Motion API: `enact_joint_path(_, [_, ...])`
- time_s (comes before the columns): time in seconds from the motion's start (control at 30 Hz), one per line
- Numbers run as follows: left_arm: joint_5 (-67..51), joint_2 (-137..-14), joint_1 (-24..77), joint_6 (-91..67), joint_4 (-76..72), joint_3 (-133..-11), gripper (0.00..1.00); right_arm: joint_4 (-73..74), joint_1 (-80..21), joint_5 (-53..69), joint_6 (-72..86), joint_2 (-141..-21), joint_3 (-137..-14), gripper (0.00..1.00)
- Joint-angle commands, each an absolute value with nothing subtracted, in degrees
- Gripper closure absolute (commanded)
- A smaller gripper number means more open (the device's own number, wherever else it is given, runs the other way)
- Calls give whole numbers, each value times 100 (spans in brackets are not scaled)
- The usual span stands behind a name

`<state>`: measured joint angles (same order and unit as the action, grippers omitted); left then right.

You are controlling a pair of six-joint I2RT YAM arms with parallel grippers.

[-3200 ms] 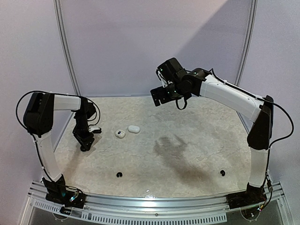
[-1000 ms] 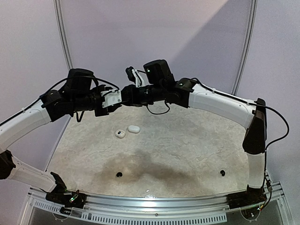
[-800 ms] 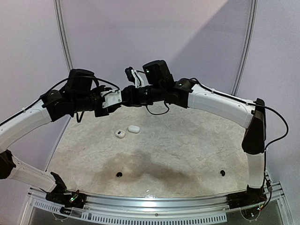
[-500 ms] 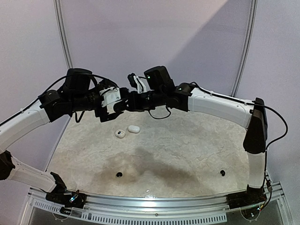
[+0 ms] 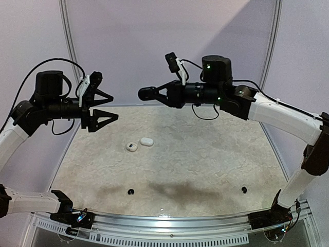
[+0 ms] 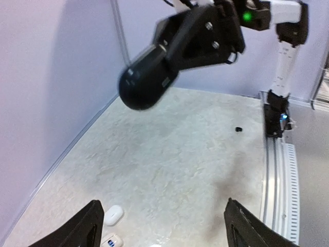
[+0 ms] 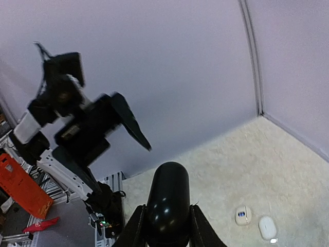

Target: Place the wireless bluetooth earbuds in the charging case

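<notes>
My right gripper [image 5: 154, 94] is shut on a black pebble-shaped charging case [image 5: 146, 93], held high above the table's back. In the right wrist view the case [image 7: 167, 203] stands up between the two fingers [image 7: 134, 226]. My left gripper [image 5: 107, 106] is open and empty, a short way left of the case and pointing at it. From the left wrist, the case [image 6: 148, 85] hangs ahead of the open gripper [image 6: 163, 206]. Two round black earbuds [image 5: 130, 192] [image 5: 243, 190] lie near the front of the table.
A closed white case [image 5: 147, 141] and a smaller white case with a blue mark [image 5: 132, 147] lie left of the table's [image 5: 205, 154] centre. Both also show in the wrist views as the white case [image 6: 113, 215] [image 7: 267, 227]. A lilac wall rises behind.
The two grippers met over the table's back with the black case between them. My left gripper opened and drew back left; the right arm kept the case and pulled away right.
</notes>
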<state>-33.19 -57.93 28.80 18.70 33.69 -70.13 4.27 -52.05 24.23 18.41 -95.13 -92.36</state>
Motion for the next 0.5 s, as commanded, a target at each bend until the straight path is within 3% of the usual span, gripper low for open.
enact_joint_path(0.0, [-5063,-5537,2825,-295,1125,-6059,19,-769,-5261,3399,1198,-9306,-9016,100])
enact_joint_path(0.1, [-5349,-5553,2909,-1774,-1587,-5274,19,-1239,-5494,3449,763,-9194,-8831,100])
enact_joint_path(0.17, [-5282,-5685,3087,-2168,-2590,-5046,18,-1546,-5589,3526,533,-9168,-8789,100])
enact_joint_path(0.47, [-4895,-5862,3419,-2462,-2660,-5218,21,-1565,-5596,3911,350,-9115,-8760,100])
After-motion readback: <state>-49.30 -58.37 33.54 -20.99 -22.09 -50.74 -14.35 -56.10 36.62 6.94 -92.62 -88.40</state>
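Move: The black case, held in the closed right fingers, sits about 13 cm to the left hand's right, 6 cm ahead and 4 cm higher. On the table some 35 cm below the left hand lie the round white case, about 13 cm ahead and 3 cm right, and the oblong white case, 15 cm ahead and 9 cm right. From the right hand, the black case's middle is 3 cm left and 1 cm ahead; the open left gripper is 16 cm left, 5 cm back, 4 cm lower. Open, the left rises rightward about 5 cm towards the black case; the right pulls it back and up. ##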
